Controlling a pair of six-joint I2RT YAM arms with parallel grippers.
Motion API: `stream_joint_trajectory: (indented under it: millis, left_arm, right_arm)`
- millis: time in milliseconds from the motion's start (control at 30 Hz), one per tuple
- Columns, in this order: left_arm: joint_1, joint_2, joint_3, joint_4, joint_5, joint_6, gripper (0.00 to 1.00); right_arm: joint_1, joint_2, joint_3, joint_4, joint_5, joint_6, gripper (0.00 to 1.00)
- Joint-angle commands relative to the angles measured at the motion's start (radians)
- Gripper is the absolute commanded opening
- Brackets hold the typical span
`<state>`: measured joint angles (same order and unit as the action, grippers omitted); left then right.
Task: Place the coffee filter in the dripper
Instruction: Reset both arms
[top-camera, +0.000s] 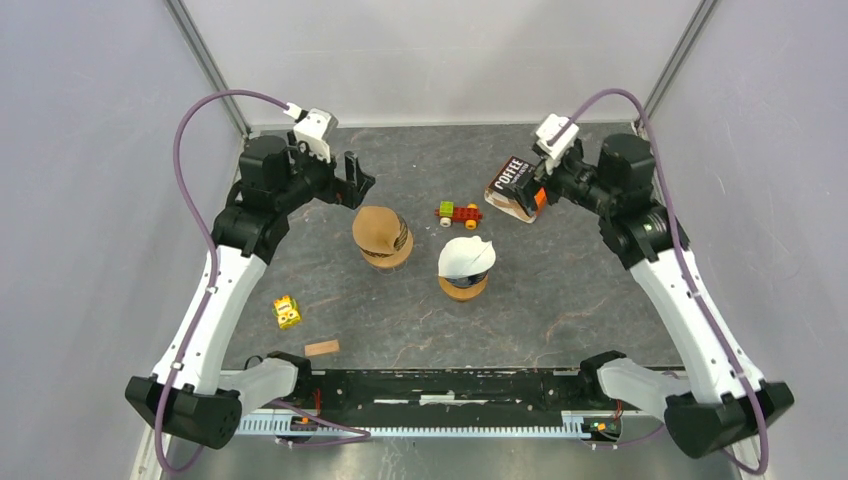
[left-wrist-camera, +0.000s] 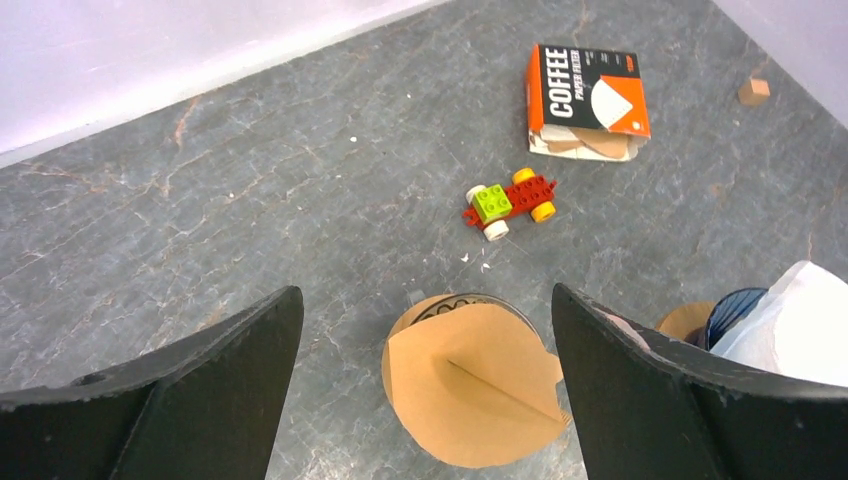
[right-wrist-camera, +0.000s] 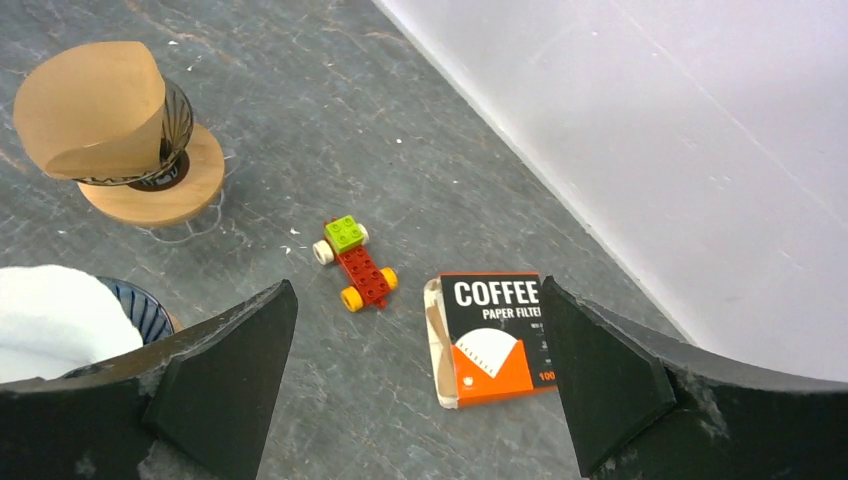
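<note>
A brown paper coffee filter (top-camera: 378, 228) sits in a glass dripper (right-wrist-camera: 172, 125) on a round wooden base, left of the table's middle. My left gripper (top-camera: 358, 178) hangs open just behind and above it; in the left wrist view the filter (left-wrist-camera: 475, 385) lies below the gap between the fingers (left-wrist-camera: 425, 292). To its right, a white filter (top-camera: 466, 256) rests in a dark blue dripper (right-wrist-camera: 145, 312). My right gripper (top-camera: 535, 192) is open over the orange-and-black box of coffee filters (right-wrist-camera: 495, 335), holding nothing.
A red toy car of bricks (top-camera: 458, 212) lies between the drippers and the box. A yellow block (top-camera: 287, 312) and a small wooden block (top-camera: 321, 348) lie at the near left. White walls enclose the table on three sides.
</note>
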<state>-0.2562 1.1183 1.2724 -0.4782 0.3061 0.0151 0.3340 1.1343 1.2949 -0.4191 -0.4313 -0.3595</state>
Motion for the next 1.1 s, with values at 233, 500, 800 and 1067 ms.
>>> stream_joint_trajectory:
  millis: [233, 500, 800, 1067]
  left_arm:
    - [0.026, -0.125, -0.067, 0.082, -0.066, -0.046, 1.0]
    - [0.049, -0.197, -0.098, 0.14, -0.224, -0.031, 1.0]
    - [0.055, -0.222, -0.132, 0.146, -0.215, -0.058, 1.0]
    - [0.056, -0.238, -0.125, 0.113, -0.146, -0.024, 1.0]
  right_arm:
    - [-0.07, -0.202, -0.173, 0.097, -0.019, -0.05, 0.98]
    - [-0.105, -0.221, -0.141, 0.113, 0.046, -0.04, 0.98]
    - [-0.134, -0.226, -0.141, 0.121, 0.034, -0.028, 0.98]
    - [-0.156, -0.21, -0.142, 0.136, -0.027, -0.005, 0.98]
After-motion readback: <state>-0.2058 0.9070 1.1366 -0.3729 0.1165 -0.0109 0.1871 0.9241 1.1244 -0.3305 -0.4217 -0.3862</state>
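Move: The dripper with the brown coffee filter stands nearly under my left hand, about 4 cm back, 3 cm right and 24 cm down; from my right hand it is some 29 cm left and 5 cm back. The dripper with the white filter is roughly 12 cm back and 13 cm left of my right hand. The coffee filter box lies about 11 cm straight ahead of that hand, the toy car 5 cm ahead and 15 cm left, both some 33 cm below. I carry both empty, wide-open hands outward to rest: my left goes about 5 cm left and 3 cm up, away from the brown-filter dripper, turning some 15 degrees counter-clockwise while its fingers tilt up. My right first draws back 2 to 3 cm, then swings right, about 6 cm in all, away from both drippers, its fingers tipping up and turning a little clockwise. ##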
